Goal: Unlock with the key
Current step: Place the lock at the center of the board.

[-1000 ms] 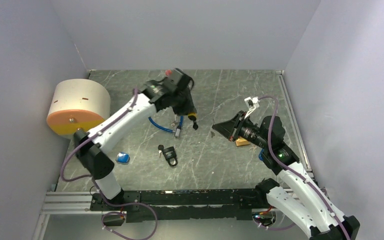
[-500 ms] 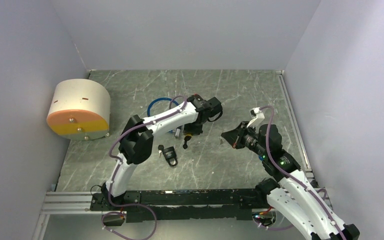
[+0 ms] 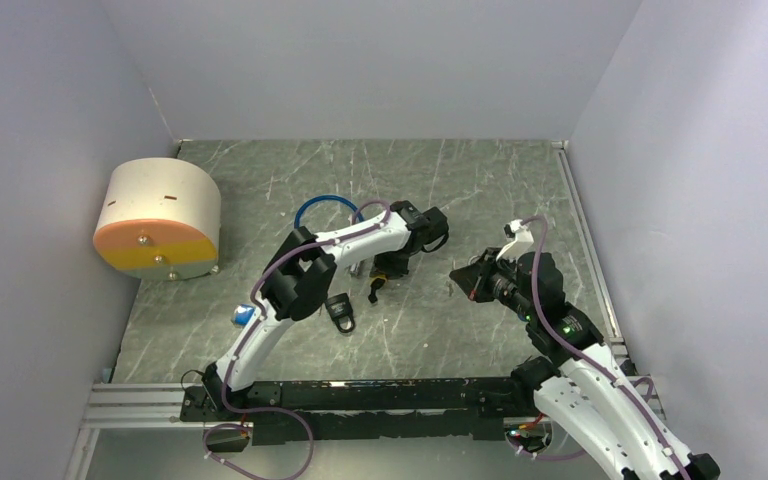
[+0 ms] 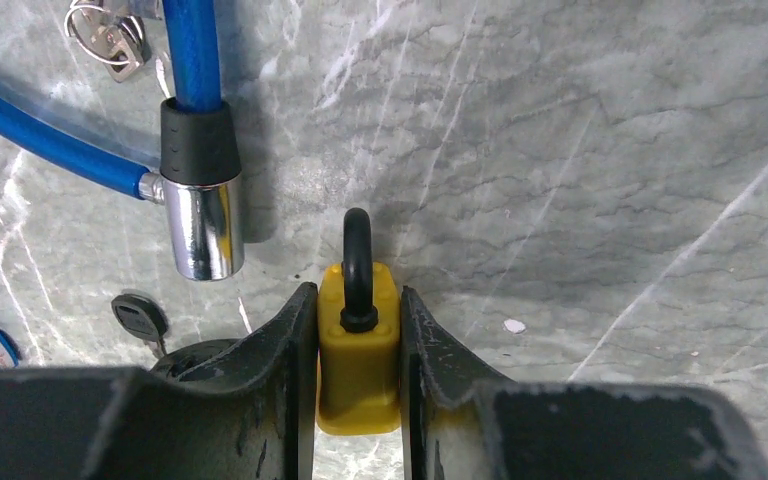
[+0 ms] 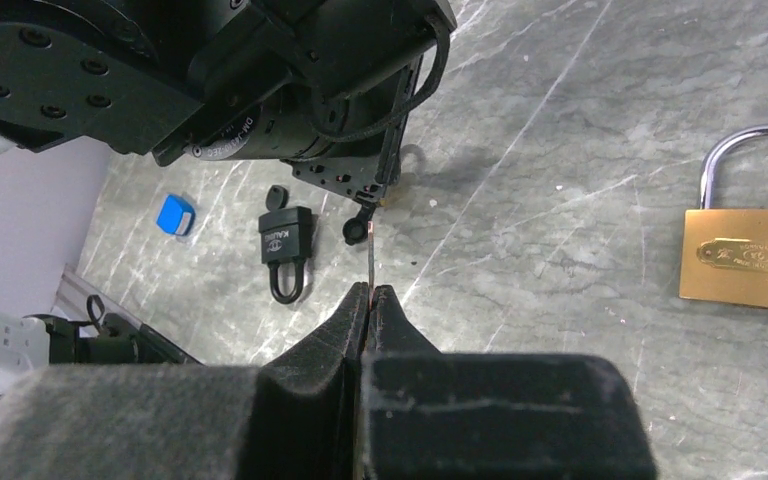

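Observation:
A yellow padlock (image 4: 358, 350) with a black shackle (image 4: 356, 250) sits between the fingers of my left gripper (image 4: 358, 295), which is shut on its body, shackle pointing toward the back of the table. In the top view the left gripper (image 3: 380, 277) hangs over the middle of the table. My right gripper (image 5: 371, 290) is shut on the key (image 5: 372, 255), whose thin blade sticks out past the fingertips toward the left gripper's underside. From above, the right gripper (image 3: 457, 274) is just right of the left one. The keyhole is hidden.
A black padlock (image 3: 339, 311) and a loose black key (image 4: 140, 318) lie left of the grippers. A blue cable lock (image 4: 195, 120) is behind them, a brass padlock (image 5: 750, 250) to the right. A small blue object (image 3: 244, 316) and a cream-and-orange drum (image 3: 157, 220) are at the left.
The left arm has come forward and down to the table's middle with the yellow padlock. The right gripper has shifted slightly nearer, key still in it.

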Robot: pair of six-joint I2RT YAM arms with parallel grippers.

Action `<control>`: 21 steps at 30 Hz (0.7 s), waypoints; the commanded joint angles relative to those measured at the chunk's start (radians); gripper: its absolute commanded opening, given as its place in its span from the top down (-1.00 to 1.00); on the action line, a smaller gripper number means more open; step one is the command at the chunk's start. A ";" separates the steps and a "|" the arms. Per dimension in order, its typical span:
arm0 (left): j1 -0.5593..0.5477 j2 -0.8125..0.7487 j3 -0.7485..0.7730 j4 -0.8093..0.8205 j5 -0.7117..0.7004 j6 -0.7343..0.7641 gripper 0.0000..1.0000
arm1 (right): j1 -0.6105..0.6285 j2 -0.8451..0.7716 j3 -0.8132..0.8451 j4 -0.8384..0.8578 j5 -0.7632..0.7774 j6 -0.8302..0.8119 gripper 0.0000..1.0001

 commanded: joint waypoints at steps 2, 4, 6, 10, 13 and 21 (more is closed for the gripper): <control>-0.001 -0.001 0.006 0.064 0.055 -0.006 0.64 | -0.004 -0.003 -0.002 0.041 -0.009 0.040 1.00; -0.001 -0.006 -0.007 0.084 0.083 -0.008 0.47 | -0.004 0.003 -0.003 0.045 -0.012 0.042 1.00; 0.000 -0.013 -0.016 0.100 0.101 -0.007 0.23 | -0.003 0.007 0.003 0.035 0.000 0.031 1.00; 0.008 -0.017 -0.029 0.114 0.128 -0.005 0.03 | -0.003 0.009 0.007 0.026 0.007 0.022 1.00; 0.017 -0.034 -0.059 0.139 0.148 -0.009 -0.06 | -0.003 0.006 0.004 0.027 0.004 0.027 1.00; 0.022 -0.097 -0.088 0.198 0.219 0.025 -0.65 | -0.004 -0.003 0.005 0.019 0.006 0.032 1.00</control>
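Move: The yellow lock is already between the left fingers, its middle at the hand point, with the board's centre some 2 cm below. From this hand, the blue cable's metal barrel lies about 5 cm left and 4 cm ahead; the black padlock about 8 cm left and 7 cm back. The yellow lock is roughly 8 cm ahead of the right hand, 13 cm to its left and 16 cm below it. Rightwards by about 2 cm, staying low over the board, the left hand moves away from the blue cable's barrel while rolling about 10 degrees so that its fingertips swing right and point more steeply down. Meanwhile the fingers spread from their narrow pinch to a wide gap, letting go of the yellow lock at the board's centre. ##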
